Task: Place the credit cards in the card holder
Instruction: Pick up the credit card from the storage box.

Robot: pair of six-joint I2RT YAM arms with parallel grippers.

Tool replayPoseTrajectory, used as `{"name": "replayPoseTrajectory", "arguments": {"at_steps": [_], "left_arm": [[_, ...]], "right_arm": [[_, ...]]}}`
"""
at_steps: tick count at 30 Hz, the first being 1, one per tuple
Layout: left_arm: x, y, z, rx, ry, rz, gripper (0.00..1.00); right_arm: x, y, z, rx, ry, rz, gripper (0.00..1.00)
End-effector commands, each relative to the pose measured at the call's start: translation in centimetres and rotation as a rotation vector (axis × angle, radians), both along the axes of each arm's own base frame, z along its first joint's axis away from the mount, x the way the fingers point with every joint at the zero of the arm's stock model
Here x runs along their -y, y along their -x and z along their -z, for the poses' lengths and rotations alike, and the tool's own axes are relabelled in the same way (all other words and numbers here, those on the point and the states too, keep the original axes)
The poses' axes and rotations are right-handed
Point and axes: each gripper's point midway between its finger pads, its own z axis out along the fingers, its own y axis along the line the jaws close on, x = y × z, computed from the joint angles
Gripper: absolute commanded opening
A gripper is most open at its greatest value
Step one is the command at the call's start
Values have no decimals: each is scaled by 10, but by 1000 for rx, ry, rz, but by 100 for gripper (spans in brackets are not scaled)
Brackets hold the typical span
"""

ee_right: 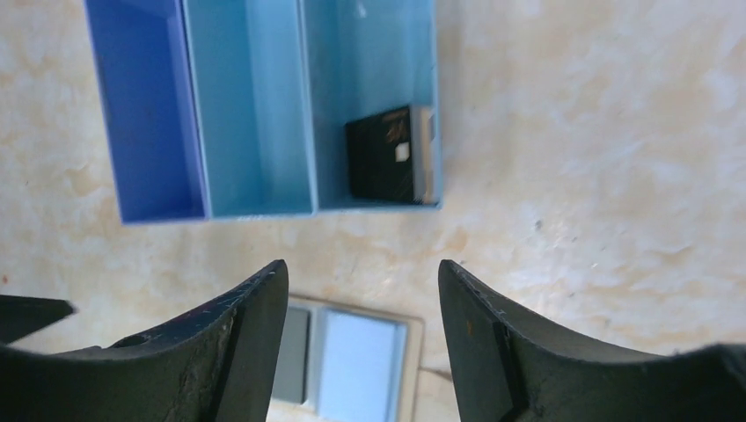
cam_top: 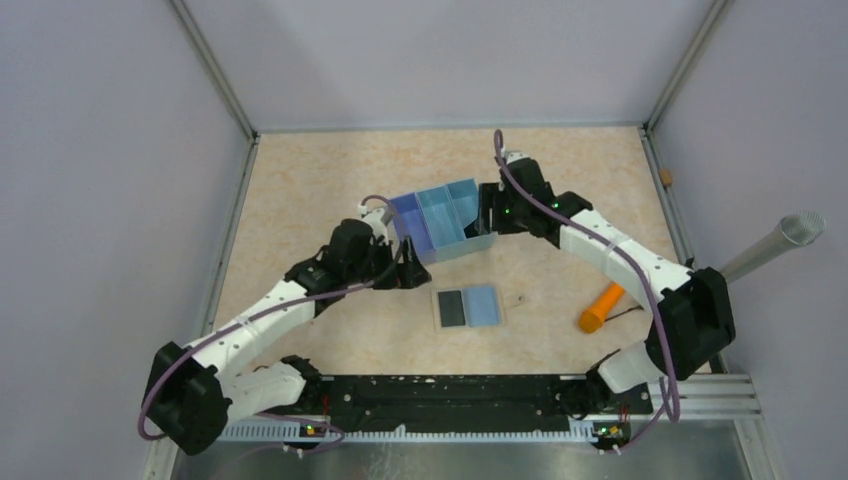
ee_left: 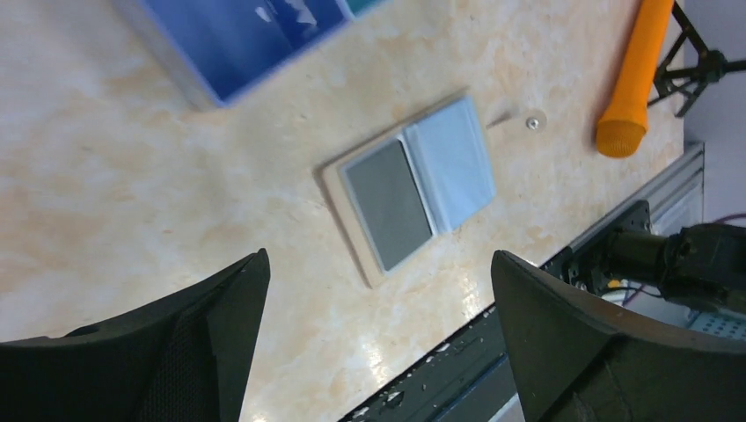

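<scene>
The beige card holder [cam_top: 437, 308] lies flat on the table in front of the blue tray. On it sit a light-blue credit card [cam_top: 483, 305] and, to its left, a dark grey card [cam_top: 452, 307]. The left wrist view shows the same holder [ee_left: 352, 220] with the light-blue card [ee_left: 449, 163] and the grey card [ee_left: 387, 204]. My left gripper [ee_left: 380, 259] hovers over the table left of the holder, open wide and empty. My right gripper [ee_right: 362, 264] hangs above the tray's right end, open and empty. Below it, the light-blue card [ee_right: 356, 369] shows between its fingers.
The blue three-compartment tray [cam_top: 440, 225] stands behind the holder. A black card-like object [ee_right: 387, 167] lies in its right compartment. An orange cylinder [cam_top: 600, 307] lies to the right of the holder. A metal tube [cam_top: 780, 245] juts in at the right wall.
</scene>
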Motion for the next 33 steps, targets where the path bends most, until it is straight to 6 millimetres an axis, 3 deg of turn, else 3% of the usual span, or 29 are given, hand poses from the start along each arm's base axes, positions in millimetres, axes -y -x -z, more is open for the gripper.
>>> {"name": "replayPoseTrajectory", "arguments": {"at_steps": [1, 6, 10, 16, 23, 26, 33], "left_arm": [[-40, -7, -24, 3, -86, 56, 99], [-72, -33, -52, 92, -170, 23, 99], [-83, -42, -55, 118, -197, -8, 99], [-87, -43, -46, 102, -196, -13, 99], [-85, -42, -46, 92, -183, -4, 99], [-85, -42, -45, 92, -183, -5, 99], [-84, -42, -44, 86, -176, -2, 99]], "right_arm": [[17, -39, -12, 40, 84, -46, 63], [14, -78, 11, -8, 116, -108, 63], [10, -94, 38, -69, 104, -172, 63], [-6, -95, 60, -116, 64, -285, 63], [9, -96, 95, -181, 113, -245, 63], [20, -95, 99, -196, 111, -219, 62], [34, -94, 84, -177, 101, -193, 61]]}}
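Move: Ahead of the right hand by some 4 cm, 2 cm to its left and about 11 cm below, the credit cards stand in the near end of the storage box's rightmost compartment. The box's middle lies about 6 cm ahead, 9 cm left and 12 cm down; the card holder is roughly 16 cm back, 4 cm left and 14 cm down. From the left hand, the cards are some 14 cm ahead, 14 cm right and 9 cm down. Reaching forward about 9 cm, the open right hand then sinks some 10 cm to the storage box's right wall, left finger inside by the cards and right finger outside, tipping down and turning counter-clockwise. It ends by edging 1 cm right, the left finger seeming to bear on the cards. The wide-open left hand withdraws leftward, also forward and up, away from the card holder. ##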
